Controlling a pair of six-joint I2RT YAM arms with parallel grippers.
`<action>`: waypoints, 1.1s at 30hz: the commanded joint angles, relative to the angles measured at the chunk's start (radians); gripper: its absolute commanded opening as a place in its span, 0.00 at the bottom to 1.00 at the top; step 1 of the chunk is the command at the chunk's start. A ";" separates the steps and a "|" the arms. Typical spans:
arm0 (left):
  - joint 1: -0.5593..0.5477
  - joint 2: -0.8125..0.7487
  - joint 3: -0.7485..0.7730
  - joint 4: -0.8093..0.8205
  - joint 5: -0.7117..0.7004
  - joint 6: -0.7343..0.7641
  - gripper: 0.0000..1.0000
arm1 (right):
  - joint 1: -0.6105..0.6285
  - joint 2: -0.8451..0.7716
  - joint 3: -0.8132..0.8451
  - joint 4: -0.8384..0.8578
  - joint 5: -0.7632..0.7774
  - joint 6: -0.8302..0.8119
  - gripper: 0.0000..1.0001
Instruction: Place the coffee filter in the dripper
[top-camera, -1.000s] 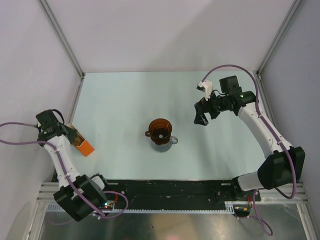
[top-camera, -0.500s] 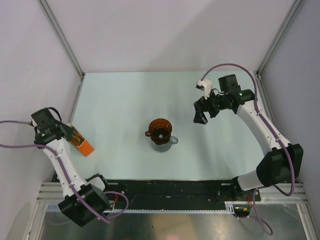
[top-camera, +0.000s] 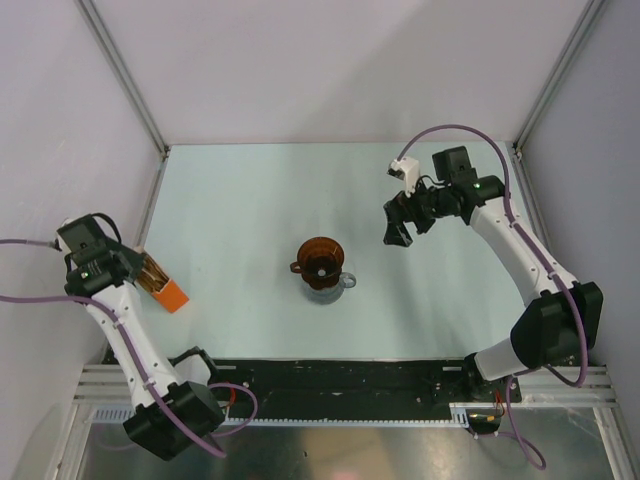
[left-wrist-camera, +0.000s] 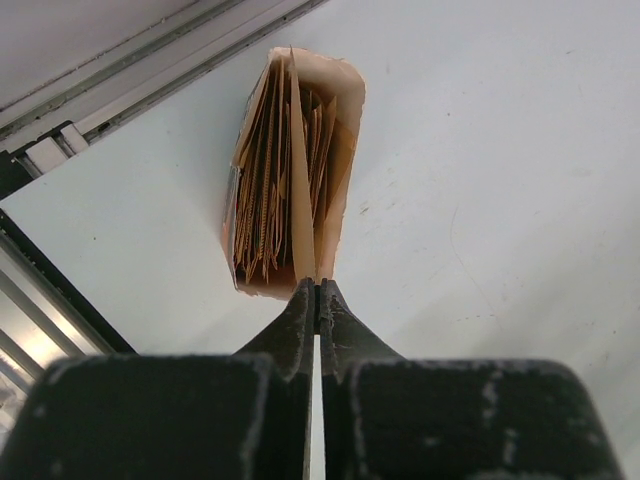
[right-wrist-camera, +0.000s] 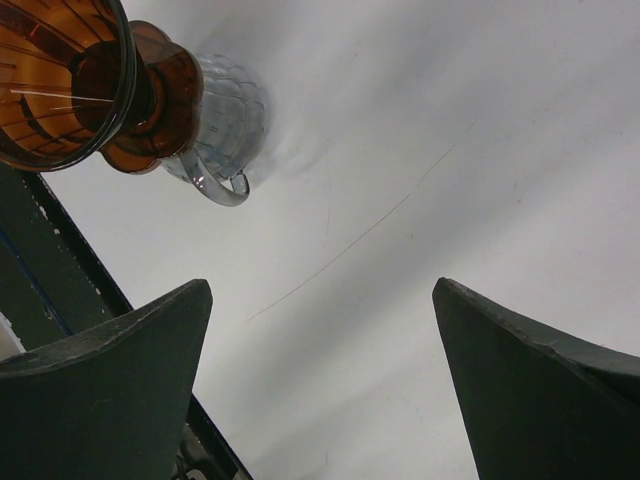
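Note:
The dark reddish-brown dripper (top-camera: 320, 258) sits on a clear glass jug (top-camera: 336, 283) at the table's middle; the right wrist view has the dripper (right-wrist-camera: 60, 80) at top left. Far left, my left gripper (top-camera: 135, 262) points into a small orange box (top-camera: 168, 292) of paper filters. In the left wrist view the left gripper (left-wrist-camera: 318, 287) is shut, its tips pinching the near edge of one light-tan coffee filter (left-wrist-camera: 303, 180) that stands out of the box (left-wrist-camera: 345, 100). My right gripper (top-camera: 400, 232) hangs open to the right of the dripper; the right gripper (right-wrist-camera: 322, 288) has only table between its fingers.
The glass jug (right-wrist-camera: 225, 125) has a small handle turned to the right. A metal frame rail (left-wrist-camera: 150, 60) runs just behind the orange box at the table's left edge. White enclosure walls stand on three sides, and the dark base rail (top-camera: 340, 375) lines the near edge.
My left gripper has shut at the box's mouth, and the left arm has drawn slightly left. The right gripper drifted a little left, staying open.

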 joint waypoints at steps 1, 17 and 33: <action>-0.012 -0.020 0.048 -0.006 -0.019 0.024 0.00 | 0.012 0.009 0.049 0.011 -0.016 -0.008 0.99; -0.016 0.005 -0.014 -0.037 -0.007 0.046 0.00 | 0.018 0.019 0.065 0.000 -0.009 -0.013 0.99; -0.067 -0.006 0.280 -0.043 0.314 0.216 0.00 | 0.015 0.070 0.194 -0.001 -0.118 0.012 0.99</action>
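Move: My left hand already pinches a filter by its near end, right over the filter box; the box's middle is about 4 cm ahead, 1 cm left and some 14 cm below. The dripper I'm taking the filter to stands about 38 cm to my right, 4 cm ahead and 8 cm lower, with the carafe right beneath it. From my right hand the dripper is roughly 16 cm left, 6 cm back and 6 cm lower. Keeping the filter pinched, I let my left hand ease down about 1 cm over the box, then swing it up some 7 cm, drifting right towards the dripper and slightly forward, drawing the filter up clear of the box. The wrist turns clockwise about 15 degrees and the fingertips lift a little. My open, empty right hand rises a couple of centimetres, edging left and forward. ##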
